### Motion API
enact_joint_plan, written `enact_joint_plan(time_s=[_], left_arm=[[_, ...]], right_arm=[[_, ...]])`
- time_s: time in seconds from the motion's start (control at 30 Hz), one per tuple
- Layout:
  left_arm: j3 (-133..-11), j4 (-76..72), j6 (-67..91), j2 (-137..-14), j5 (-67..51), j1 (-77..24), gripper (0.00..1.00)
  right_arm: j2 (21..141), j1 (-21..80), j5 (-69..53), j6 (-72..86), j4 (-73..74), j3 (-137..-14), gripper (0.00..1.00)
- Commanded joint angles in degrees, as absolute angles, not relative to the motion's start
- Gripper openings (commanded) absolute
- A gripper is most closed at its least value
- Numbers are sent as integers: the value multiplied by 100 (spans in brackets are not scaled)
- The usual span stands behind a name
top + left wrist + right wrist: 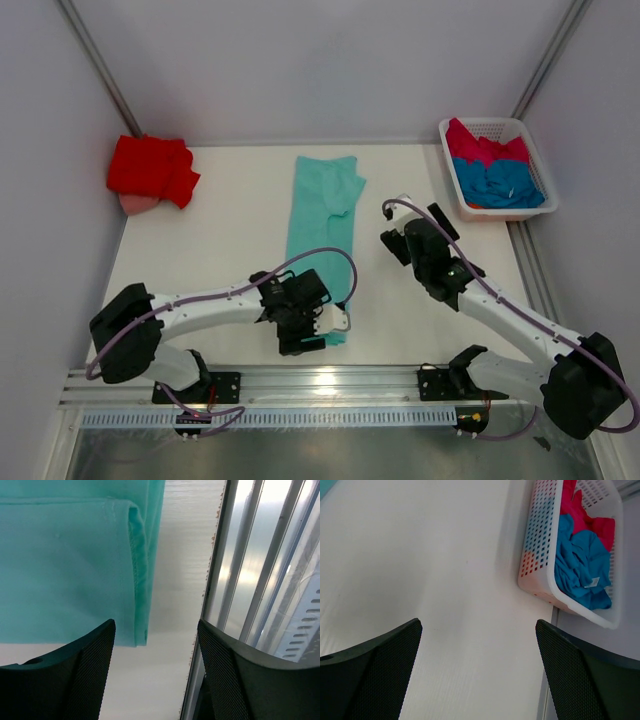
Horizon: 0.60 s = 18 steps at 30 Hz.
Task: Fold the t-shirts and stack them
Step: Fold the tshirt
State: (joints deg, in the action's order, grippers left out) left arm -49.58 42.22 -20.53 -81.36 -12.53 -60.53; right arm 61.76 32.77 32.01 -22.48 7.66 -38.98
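A mint-teal t-shirt (322, 225) lies folded into a long strip down the middle of the table. Its near hem corner (139, 630) lies just ahead of my left gripper (338, 325) (156, 630). That gripper is open over the shirt's near end by the near edge, with nothing between its fingers. A folded bright red t-shirt (150, 168) lies at the far left, with a pink patch (138, 203) showing under it. Blue (580, 565) and crimson-pink (585, 515) t-shirts lie crumpled in the basket. My right gripper (415, 215) (478, 630) is open above bare table, left of the basket.
The white slatted basket (455, 180) (540, 555) stands at the far right corner. The table's near edge (212, 585) and metal rails (260, 580) run just on the near side of the left gripper. Walls close in the table on the left, back and right.
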Motion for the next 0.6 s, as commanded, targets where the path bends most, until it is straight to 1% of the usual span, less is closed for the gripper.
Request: enact_joint_plan(time_s=[0.0,0.3,0.57], left_arm=[[-5308,3903,-2171,-8418,-1231,-6327,69],[-5836,3621,-2153,-9193,-1081,-6495,69],[-5827,3550,-1969,-9290,-1081,-6522,69]], right_arm=[[6196,3208,3586,-2100,395,-3876,99],[6302,3156,3507,-2162,422,-3858,100],[6284,3155,3445,-2171,448,-3841,99]])
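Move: The left hand hangs open just above the table. The middle of the t-shirt's near hem is about 4 cm to its right, roughly 1 cm ahead and 4 cm below. The table's near edge runs across about 5 cm behind the hand, and the shirt's far end lies some 50 cm ahead and 6 cm to the right. From the right hand, that hem is roughly 20 cm back, 25 cm left and 16 cm down. Sideways to the right, about 5 cm, the left hand slides from over the left corner of the t-shirt's near hem to above its middle. It sinks nearly 2 cm on the way and is still easing down once the sideways travel has died out. The fingers stay about two-thirds open and point down, leaning right, one ahead of the hem and one on the table-edge side. ##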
